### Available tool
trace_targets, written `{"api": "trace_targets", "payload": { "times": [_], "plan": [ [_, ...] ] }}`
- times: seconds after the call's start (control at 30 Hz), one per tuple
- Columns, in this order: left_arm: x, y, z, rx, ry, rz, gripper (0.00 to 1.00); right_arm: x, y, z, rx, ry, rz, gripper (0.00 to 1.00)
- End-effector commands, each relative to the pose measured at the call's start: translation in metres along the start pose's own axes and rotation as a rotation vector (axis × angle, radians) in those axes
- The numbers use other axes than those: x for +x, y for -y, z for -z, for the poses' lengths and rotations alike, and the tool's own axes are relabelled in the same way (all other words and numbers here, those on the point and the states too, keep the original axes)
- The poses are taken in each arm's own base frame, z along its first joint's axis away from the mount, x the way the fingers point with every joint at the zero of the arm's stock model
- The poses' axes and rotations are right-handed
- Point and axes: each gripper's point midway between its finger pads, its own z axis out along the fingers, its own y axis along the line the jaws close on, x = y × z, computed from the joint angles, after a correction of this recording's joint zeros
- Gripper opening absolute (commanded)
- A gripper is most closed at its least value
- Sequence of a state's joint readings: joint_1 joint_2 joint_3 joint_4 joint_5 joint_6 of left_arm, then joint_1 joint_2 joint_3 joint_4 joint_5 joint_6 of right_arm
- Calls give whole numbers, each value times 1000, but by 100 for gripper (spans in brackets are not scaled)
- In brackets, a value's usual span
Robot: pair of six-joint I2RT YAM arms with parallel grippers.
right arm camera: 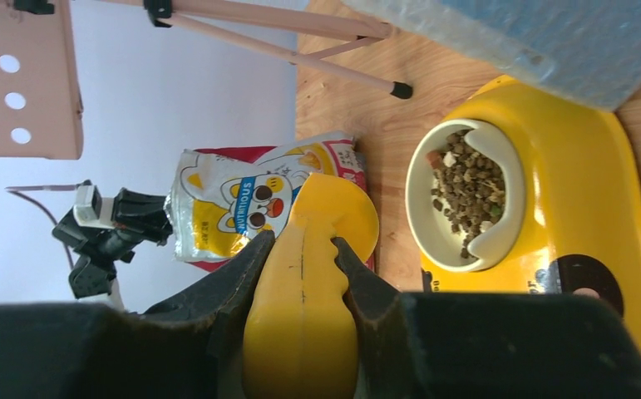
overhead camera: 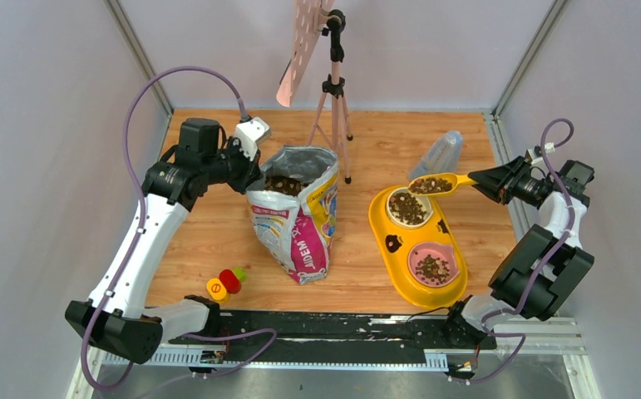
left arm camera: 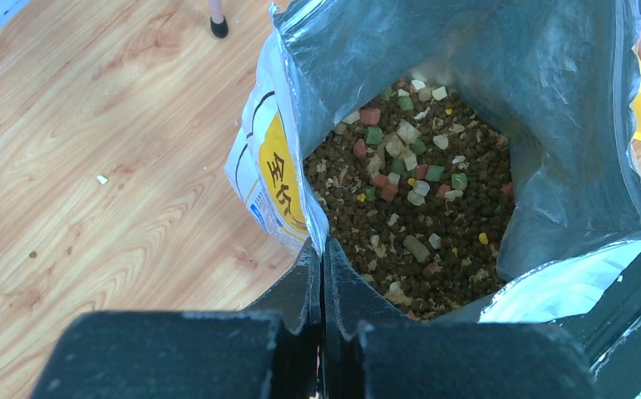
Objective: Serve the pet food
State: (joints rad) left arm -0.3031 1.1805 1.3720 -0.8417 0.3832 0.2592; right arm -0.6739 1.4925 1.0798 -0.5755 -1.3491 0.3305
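The pet food (left arm camera: 433, 224) fills the open printed bag (overhead camera: 296, 220), dark brown pellets mixed with coloured bits. My left gripper (left arm camera: 323, 249) is shut on the bag's rim (left arm camera: 300, 158), pinching the edge between its jaws. A yellow scoop (overhead camera: 437, 184) loaded with kibble hangs level above the white bowl (overhead camera: 408, 207); my right gripper (right arm camera: 303, 241) is shut on the scoop's handle (right arm camera: 304, 316). The white bowl (right arm camera: 465, 195) holds kibble, as does the pink bowl (overhead camera: 433, 266). Both bowls sit in a yellow feeder tray (overhead camera: 391, 243).
A tripod (overhead camera: 334, 91) with a pink perforated board (overhead camera: 302, 46) stands behind the bag. A clear plastic container (overhead camera: 438, 154) lies behind the tray. Small red, yellow and green toys (overhead camera: 226, 282) sit at the front left. A black strip (overhead camera: 333, 326) runs along the near edge.
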Motion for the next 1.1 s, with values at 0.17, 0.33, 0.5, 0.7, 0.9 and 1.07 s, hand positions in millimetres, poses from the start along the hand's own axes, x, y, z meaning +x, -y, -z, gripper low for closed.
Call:
{"api": "trace_targets", "payload": {
  "times": [0.17,0.33,0.5,0.7,0.9,1.07],
  "plan": [
    [-54,1,23,-21,217,-69,0,-8,32,-2,79,18,62,0],
    [-52,1,24,-23,210,-69,0,-11,51,-2,157,32,85,0],
    [-51,0,24,-31,208,-69,0,-13,63,-5,241,33,139,0],
    [-49,0,22,-32,208,-63,0,-5,67,-16,317,-18,225,0],
    [-47,-1,22,-39,208,-64,0,0,63,-26,417,-54,366,0],
    [-46,-1,21,-43,214,-64,0,-1,53,-28,506,-62,495,0]
  ]
}}
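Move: The right hand already holds the loaded yellow scoop, its head reaching forward-left. The cream bowl lies about 7 cm ahead, 10 cm left and 16 cm below that hand. The pink bowl is roughly 7 cm back and 5 cm left of the hand, and the clear container some 16 cm ahead and 3 cm left, both similarly low. From the left hand, the cream bowl is about 10 cm ahead, 34 cm right and 22 cm below. The right hand, keeping its grip on the scoop handle, sinks about 7.5 cm and edges forward some 2 cm, easing slightly right at first and then swinging back left towards the cream bowl as the descent levels off. All the while the wrist tips its left side down, some 30 degrees by the end and fastest late on, so the fingers and scoop head dip down over the bowl's right side; the left hand stays put, still pinching the food bag's rim. ##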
